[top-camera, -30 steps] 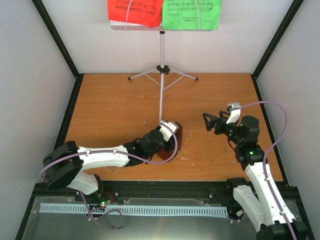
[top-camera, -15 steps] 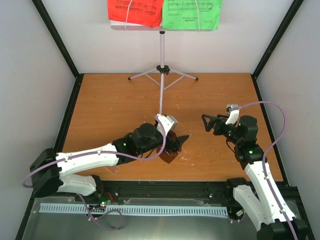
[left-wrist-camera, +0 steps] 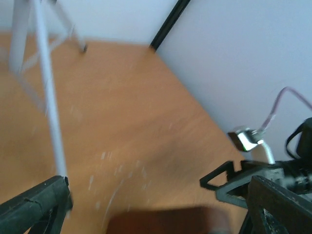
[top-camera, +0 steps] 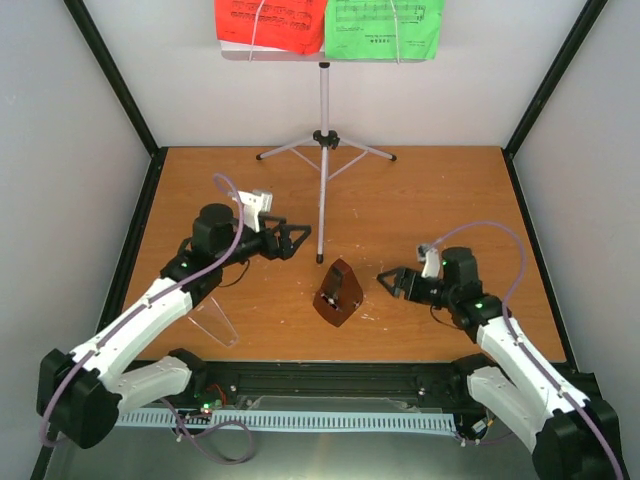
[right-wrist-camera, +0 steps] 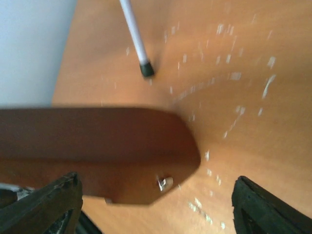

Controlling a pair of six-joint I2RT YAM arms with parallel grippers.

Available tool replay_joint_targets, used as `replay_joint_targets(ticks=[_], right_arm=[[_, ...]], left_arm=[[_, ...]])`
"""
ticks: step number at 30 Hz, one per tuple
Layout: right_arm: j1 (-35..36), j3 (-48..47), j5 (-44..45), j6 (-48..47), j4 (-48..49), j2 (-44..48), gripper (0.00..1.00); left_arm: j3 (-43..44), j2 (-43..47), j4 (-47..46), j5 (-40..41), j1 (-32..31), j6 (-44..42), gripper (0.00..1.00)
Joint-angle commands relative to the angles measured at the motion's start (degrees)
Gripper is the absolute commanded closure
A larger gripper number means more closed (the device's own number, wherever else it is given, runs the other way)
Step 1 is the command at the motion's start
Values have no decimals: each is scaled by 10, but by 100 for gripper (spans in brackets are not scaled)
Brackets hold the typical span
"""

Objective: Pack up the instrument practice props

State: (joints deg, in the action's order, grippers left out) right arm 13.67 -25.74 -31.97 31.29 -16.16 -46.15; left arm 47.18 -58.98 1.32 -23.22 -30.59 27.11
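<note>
The dark-brown pyramid metronome rests on the wooden table near the front centre, with nothing gripping it. A clear cover lies apart from it to the left. My left gripper is open, up and left of the metronome, beside the stand's long leg. My right gripper is open and points at the metronome's right side, a small gap away. In the right wrist view the metronome lies just ahead of the open gripper. Red sheet and green sheet rest on the silver stand's tray.
The tripod legs spread at the back of the table. Black frame posts and white walls close in both sides. The left wrist view is blurred, with the stand leg and the right gripper in it.
My left gripper opened, let go of the metronome and swung back to the upper left. The right arm came down and left toward the metronome, which now rests free on the table.
</note>
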Motion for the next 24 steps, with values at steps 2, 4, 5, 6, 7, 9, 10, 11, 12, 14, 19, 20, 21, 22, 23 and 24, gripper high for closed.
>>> replay_joint_targets(ticks=[2, 4, 5, 6, 7, 9, 10, 11, 12, 14, 19, 20, 21, 22, 23, 24], right_arm=[[95, 50, 19, 73, 25, -26, 25], [121, 61, 31, 80, 37, -36, 31], [129, 66, 34, 83, 43, -42, 33], [136, 71, 36, 86, 51, -49, 35], [141, 76, 35, 89, 60, -55, 38], [151, 84, 35, 94, 80, -69, 44], [155, 86, 35, 96, 88, -76, 45], [160, 87, 37, 97, 96, -83, 47], [164, 86, 40, 98, 103, -89, 47], [172, 86, 49, 101, 119, -102, 50], [181, 86, 65, 101, 166, -141, 56], [181, 82, 68, 98, 171, -149, 56], [182, 78, 76, 95, 174, -153, 57], [182, 74, 88, 92, 173, -154, 58], [182, 71, 97, 89, 173, -151, 58], [182, 70, 108, 85, 173, -142, 57]], left_arm=[[-101, -19, 39, -69, 38, 61, 1], [-125, -12, 34, -51, 39, 62, 0], [-135, -11, 32, -37, 39, 62, 1], [-144, -14, 34, -26, 40, 62, 1], [-150, -22, 34, -22, 40, 63, 1], [-162, -45, 29, -39, 40, 62, 1], [-168, -58, 20, -54, 40, 62, 1], [-175, -69, 8, -68, 40, 62, 0], [-182, -79, -4, -80, 39, 61, 1], [-187, -100, -23, -102, 39, 55, 1], [-178, -150, -38, -125, 38, 43, 5], [-179, -152, -42, -125, 38, 43, 5], [-181, -151, -46, -124, 38, 45, 5], [-181, -149, -48, -121, 38, 45, 5], [-180, -145, -49, -117, 38, 46, 5], [-180, -141, -51, -114, 38, 47, 5]])
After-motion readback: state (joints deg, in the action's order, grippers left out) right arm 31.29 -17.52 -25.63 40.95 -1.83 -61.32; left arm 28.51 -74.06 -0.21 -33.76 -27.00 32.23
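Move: From the left hand the metronome lies about 6 cm back, 7 cm to the right and some 26 cm below; from the right hand it is roughly 12 cm to the left, 2 cm back and 10 cm down. The stand leg's tip is about 3 cm ahead of the left hand, 3 cm to its right and 29 cm below. The clear cover lies some 12 cm back and 19 cm left of the left hand, 29 cm below. Drop the open left gripper some 20 cm beside the metronome, easing back a little and tipping the fingers down about 35 degrees. Meanwhile bring the right gripper down about 9 cm, left and back towards the metronome's right side, narrowing its fingers to about half as they come close to the small metal key. ##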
